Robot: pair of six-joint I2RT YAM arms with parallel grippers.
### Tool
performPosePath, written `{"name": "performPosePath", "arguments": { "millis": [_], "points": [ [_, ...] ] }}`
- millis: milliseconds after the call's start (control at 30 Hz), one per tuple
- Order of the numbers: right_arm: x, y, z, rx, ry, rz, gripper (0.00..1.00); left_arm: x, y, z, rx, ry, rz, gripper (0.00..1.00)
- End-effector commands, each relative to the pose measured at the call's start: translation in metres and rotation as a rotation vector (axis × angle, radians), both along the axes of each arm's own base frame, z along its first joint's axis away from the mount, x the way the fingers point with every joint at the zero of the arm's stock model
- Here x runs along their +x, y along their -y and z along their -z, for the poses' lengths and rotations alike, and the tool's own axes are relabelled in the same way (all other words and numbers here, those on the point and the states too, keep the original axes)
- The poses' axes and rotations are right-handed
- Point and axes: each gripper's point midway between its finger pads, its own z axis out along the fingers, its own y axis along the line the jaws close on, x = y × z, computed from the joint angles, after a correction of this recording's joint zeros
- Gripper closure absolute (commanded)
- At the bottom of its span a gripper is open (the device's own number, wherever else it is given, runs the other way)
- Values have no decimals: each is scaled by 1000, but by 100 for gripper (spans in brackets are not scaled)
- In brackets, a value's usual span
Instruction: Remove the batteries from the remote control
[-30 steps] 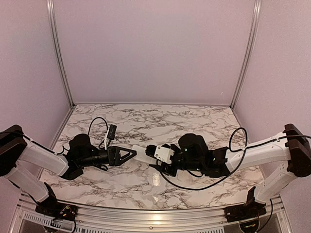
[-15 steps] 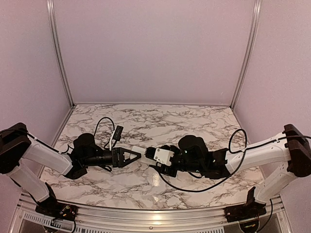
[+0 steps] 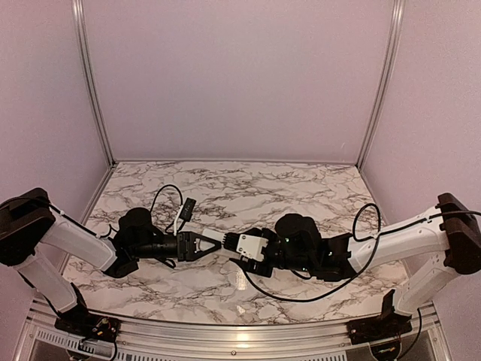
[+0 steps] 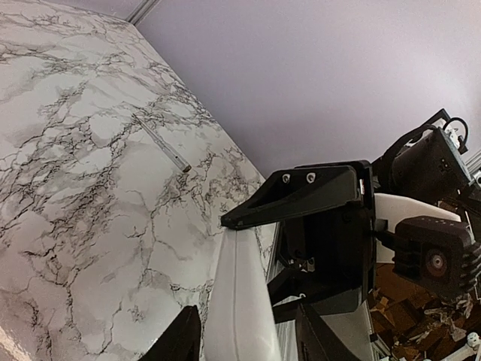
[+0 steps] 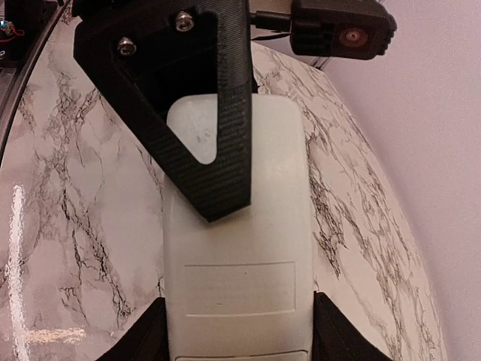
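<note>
The white remote control is held level above the marble table between both arms, and only a small part shows in the top view. Its back panel is in place, with its seam visible. My right gripper is shut on the remote's long sides. My left gripper straddles the remote's other end across its thickness, with small gaps at both fingers. One left finger lies over the remote's face. No batteries show.
A thin pale pen-like stick lies on the marble table toward the right wall. The left arm's cable loop and black wrist camera hang just behind the left gripper. Metal frame posts stand at the back corners.
My left gripper has moved right along the table until its fingers reach around the remote's free end. The right gripper with the remote has shifted slightly toward the near edge.
</note>
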Motion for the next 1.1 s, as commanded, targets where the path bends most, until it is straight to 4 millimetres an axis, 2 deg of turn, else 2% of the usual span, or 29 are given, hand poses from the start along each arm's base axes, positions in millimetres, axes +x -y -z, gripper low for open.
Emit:
{"name": "performPosePath", "arguments": {
  "millis": [0, 133, 367, 533, 600, 733, 833, 967, 1067],
  "points": [
    [1, -5, -1, 14, 16, 2, 100, -3, 9, -10, -26, 27, 34, 58],
    [2, -5, -1, 11, 18, 6, 100, -5, 13, -9, -23, 25, 49, 67],
    [3, -5, -3, 19, 27, 18, 100, -6, 16, -8, -15, 20, 56, 98],
    [13, -2, -6, 28, 28, 87, 97, -10, 17, -11, -38, 16, 74, 100],
    [21, -1, -8, 35, 21, 139, 87, -12, 14, -16, -60, 23, 73, 100],
    [23, -1, -17, 97, -14, 178, 50, -10, 8, -19, -60, 43, 36, 100],
    [31, 6, -33, 167, -18, 250, 26, -5, 2, -19, -39, 68, -16, 100],
    [38, 14, -54, 286, -99, 285, 10, -1, -5, -22, -31, 87, -60, 100],
    [46, 17, -60, 345, -195, 298, 5, 1, -5, -22, -27, 85, -72, 100]
  ]
}}
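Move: The left hand's open fingers already straddle one end of the remote control, its middle some 4 cm to their right, level in reach and height. The right gripper, holding the other end, stands roughly 7 cm to the left hand's right and about 1 cm back. From the right hand the remote's middle is about 3 cm left, 1 cm ahead and 1 cm lower. Easing barely 1 cm rightward, the left hand closes from half open and pinches its end of the remote while the right keeps its grip. The right fingers then spread wide and let go, that hand moving forward and up about 2 cm each, slightly right, turning some 10 degrees clockwise, as the left lifts its end roughly 2.5 cm. ##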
